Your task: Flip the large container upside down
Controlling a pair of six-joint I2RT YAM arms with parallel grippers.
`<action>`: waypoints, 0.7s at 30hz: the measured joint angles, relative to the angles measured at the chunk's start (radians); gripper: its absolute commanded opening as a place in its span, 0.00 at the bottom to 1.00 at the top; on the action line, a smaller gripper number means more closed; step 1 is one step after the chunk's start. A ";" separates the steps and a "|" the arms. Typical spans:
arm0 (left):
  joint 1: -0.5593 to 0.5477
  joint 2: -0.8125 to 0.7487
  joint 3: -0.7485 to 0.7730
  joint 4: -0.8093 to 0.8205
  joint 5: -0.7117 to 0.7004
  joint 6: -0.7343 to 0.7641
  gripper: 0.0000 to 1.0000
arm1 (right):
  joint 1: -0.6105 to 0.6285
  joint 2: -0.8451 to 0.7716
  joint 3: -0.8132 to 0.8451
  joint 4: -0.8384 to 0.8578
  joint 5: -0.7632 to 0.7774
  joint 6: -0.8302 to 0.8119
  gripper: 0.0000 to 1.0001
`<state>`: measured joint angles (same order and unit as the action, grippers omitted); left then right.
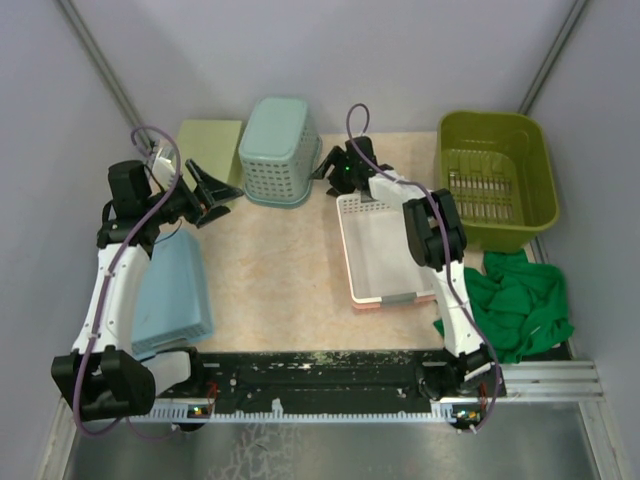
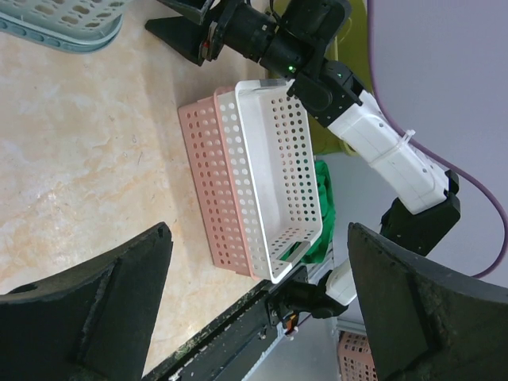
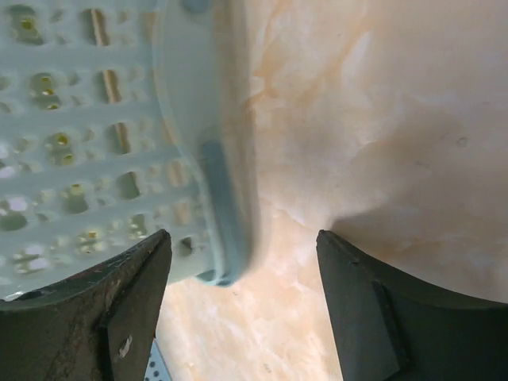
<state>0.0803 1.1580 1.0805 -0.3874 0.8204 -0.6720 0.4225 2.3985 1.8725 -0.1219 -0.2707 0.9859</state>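
The large container is the teal basket, upside down at the back centre; an olive-green tub stands upright at the back right of the table, its opening up and its slotted base showing inside. A sliver of it shows behind the right arm in the left wrist view. My right gripper is open and empty beside the teal basket, well left of the tub; in its own view the basket's rim lies by the left finger. My left gripper is open and empty at the far left, far from the tub, and its own view looks across the table.
A teal lattice basket stands upside down at the back centre, with a pale-green tray to its left. A white basket nested in a pink one lies under the right arm. A green cloth lies front right. A light-blue tray lies front left.
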 measured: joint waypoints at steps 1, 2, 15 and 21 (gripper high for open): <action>0.000 0.000 0.000 0.000 0.000 0.000 0.96 | 0.000 0.000 0.004 -0.009 0.006 -0.011 0.74; 0.000 -0.001 0.000 -0.002 0.000 0.001 0.96 | -0.002 0.000 0.011 -0.026 0.016 -0.026 0.74; 0.000 -0.006 0.061 -0.116 -0.094 0.122 0.96 | -0.016 -0.023 0.067 -0.142 0.154 -0.127 0.11; 0.000 -0.064 0.108 -0.182 -0.187 0.198 0.96 | -0.014 0.051 0.275 -0.105 0.144 -0.084 0.08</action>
<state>0.0803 1.0943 1.1889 -0.5694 0.6338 -0.4744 0.4088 2.4493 2.1471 -0.2264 -0.1268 0.9024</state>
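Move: The large container already stands upside down beside the open right hand, its middle about 11 cm to the left and 3 cm ahead, some 4 cm higher. The white container, stacked on the pink one, lies roughly 17 cm right and 18 cm back; the upturned green container is about 28 cm left and 3 cm ahead. From the left hand, the large container is about 26 cm ahead, 13 cm right and 19 cm below. Rightward first, some 3.5 cm off the large container's right side and low over the table, the right hand rolls about 10 degrees, left side dipping; then it climbs about 6 cm and reaches about 5 cm forward alongside that wall, edging back left while its open fingers shut on nothing. The empty left hand, still wide open, draws away leftward and slightly up, rolling its left side higher. ##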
